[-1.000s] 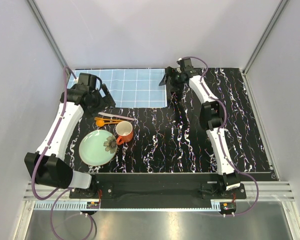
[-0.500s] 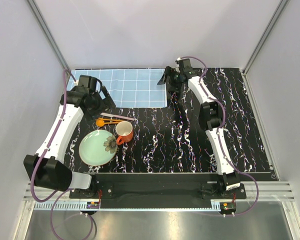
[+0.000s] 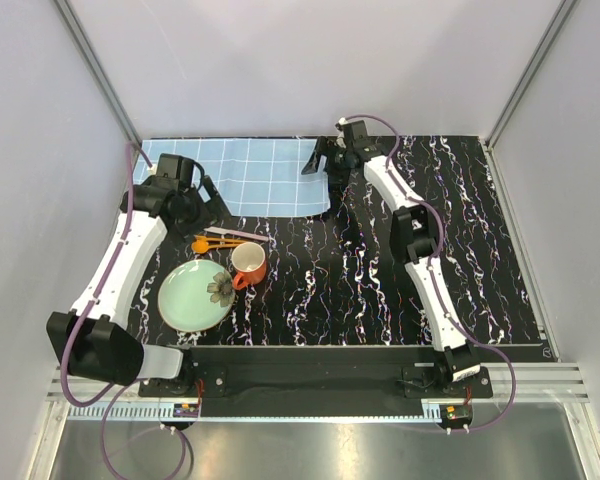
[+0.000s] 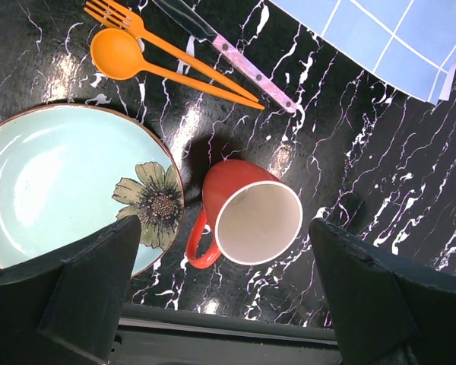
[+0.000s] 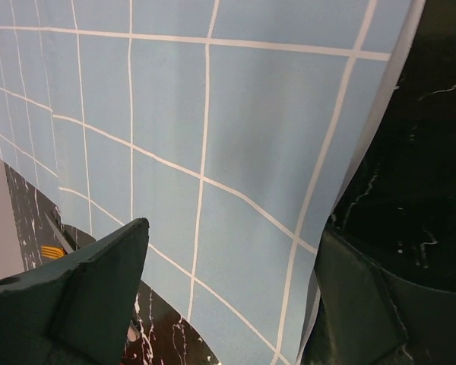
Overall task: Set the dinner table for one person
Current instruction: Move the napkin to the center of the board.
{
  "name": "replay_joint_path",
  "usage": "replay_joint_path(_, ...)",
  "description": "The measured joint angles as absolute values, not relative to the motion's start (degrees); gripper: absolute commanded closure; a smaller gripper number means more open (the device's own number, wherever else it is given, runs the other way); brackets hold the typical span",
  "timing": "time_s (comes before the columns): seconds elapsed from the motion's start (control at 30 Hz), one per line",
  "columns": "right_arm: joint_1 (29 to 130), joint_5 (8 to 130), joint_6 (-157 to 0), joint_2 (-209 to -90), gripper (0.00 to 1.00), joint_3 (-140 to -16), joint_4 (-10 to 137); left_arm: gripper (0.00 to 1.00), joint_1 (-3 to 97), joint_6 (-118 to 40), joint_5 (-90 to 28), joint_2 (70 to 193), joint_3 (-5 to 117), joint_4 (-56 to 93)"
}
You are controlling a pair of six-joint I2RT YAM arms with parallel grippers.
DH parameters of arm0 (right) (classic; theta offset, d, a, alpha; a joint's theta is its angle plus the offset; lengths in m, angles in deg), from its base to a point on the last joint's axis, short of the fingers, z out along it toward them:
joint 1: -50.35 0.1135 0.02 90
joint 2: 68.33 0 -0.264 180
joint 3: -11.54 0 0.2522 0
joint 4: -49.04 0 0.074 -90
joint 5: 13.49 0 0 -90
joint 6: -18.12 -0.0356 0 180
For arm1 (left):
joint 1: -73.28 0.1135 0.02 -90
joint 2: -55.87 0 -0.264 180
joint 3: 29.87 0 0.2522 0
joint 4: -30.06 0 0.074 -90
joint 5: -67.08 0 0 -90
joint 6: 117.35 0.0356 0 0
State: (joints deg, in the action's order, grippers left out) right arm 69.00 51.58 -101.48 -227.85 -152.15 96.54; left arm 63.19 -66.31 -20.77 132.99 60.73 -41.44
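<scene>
The dinner table (image 3: pixel 470 250) is glossy black with white veins. A light blue gridded placemat (image 3: pixel 260 175) lies at its back left. My right gripper (image 3: pixel 318 160) hangs open over the mat's right edge (image 5: pixel 213 137), one finger (image 5: pixel 357 304) beside that edge, which curls up a little. My left gripper (image 4: pixel 223 226) is open above the cutlery, behind an orange mug (image 4: pixel 251 217) that stands next to a pale green flowered plate (image 4: pixel 61 190). An orange spoon (image 4: pixel 118 55), an orange fork (image 4: pixel 106 11) and a knife (image 4: pixel 235 57) lie between the plate and the mat.
Plate (image 3: pixel 193 295), mug (image 3: pixel 248 265) and cutlery (image 3: pixel 225 240) cluster at the table's left front. Grey walls close in the back and both sides. The arms' bases and a black rail (image 3: pixel 320 375) run along the near edge.
My right gripper has moved a little further left over the placemat's right edge. The left arm has barely shifted. Both grippers stay open.
</scene>
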Motion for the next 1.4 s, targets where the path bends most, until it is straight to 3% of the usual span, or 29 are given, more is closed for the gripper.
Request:
replay_joint_path(0.2,69.9,52.0,-101.5,-227.9,0.2,-152.1,96.7,0.01,63.1,-66.4,-20.6,131.6,59.2,-41.6)
replay_joint_path(0.27,69.9,52.0,-101.5,-228.0,0.33,-152.1,96.8,0.01,63.1,-66.4,-20.6,131.4,59.2,-41.6)
replay_joint_path(0.33,69.9,52.2,-101.7,-228.1,0.56,-152.1,97.3,0.01,63.1,-66.4,-20.6,131.3,59.2,-41.5)
replay_joint_path(0.37,70.0,52.5,-101.7,-228.3,0.78,-152.1,97.5,0.01,63.1,-66.4,-20.6,131.3,59.2,-41.5)
replay_joint_path(0.4,69.9,52.7,-101.6,-228.4,0.92,-152.0,97.9,0.01,63.1,-66.4,-20.6,131.3,59.2,-41.5)
replay_joint_path(0.43,69.9,53.1,-101.5,-228.6,1.0,-151.8,98.4,0.01,63.1,-66.4,-20.6,131.3,59.3,-41.5)
replay_joint_path(1.0,69.8,54.0,-100.8,-228.6,1.0,-151.3,99.7,0.01,63.1,-66.4,-20.6,131.3,59.3,-41.5)
replay_joint_path(1.4,66.5,60.8,-96.2,-219.9,1.0,-140.9,105.1,0.01,63.1,-66.2,-20.6,131.3,59.3,-41.5)
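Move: The right hand hovers open over the napkin's right edge, which lies about 2 cm to its right and 3 cm below; the napkin's middle is some 23 cm to its left and about level ahead. The knife lies roughly 22 cm left and 17 cm back, the mug about 17 cm left and 25 cm back. From the left hand the napkin's middle is about 30 cm ahead, 2 cm right and 19 cm down. The right fingers pinch the napkin's right edge shut between them as the hand sinks about 2.5 cm onto it, easing a little back. After a short hold the hand drags the edge to the right, some 6 cm and speeding up, staying low, while the wrist rolls its left side down about 10 degrees. ##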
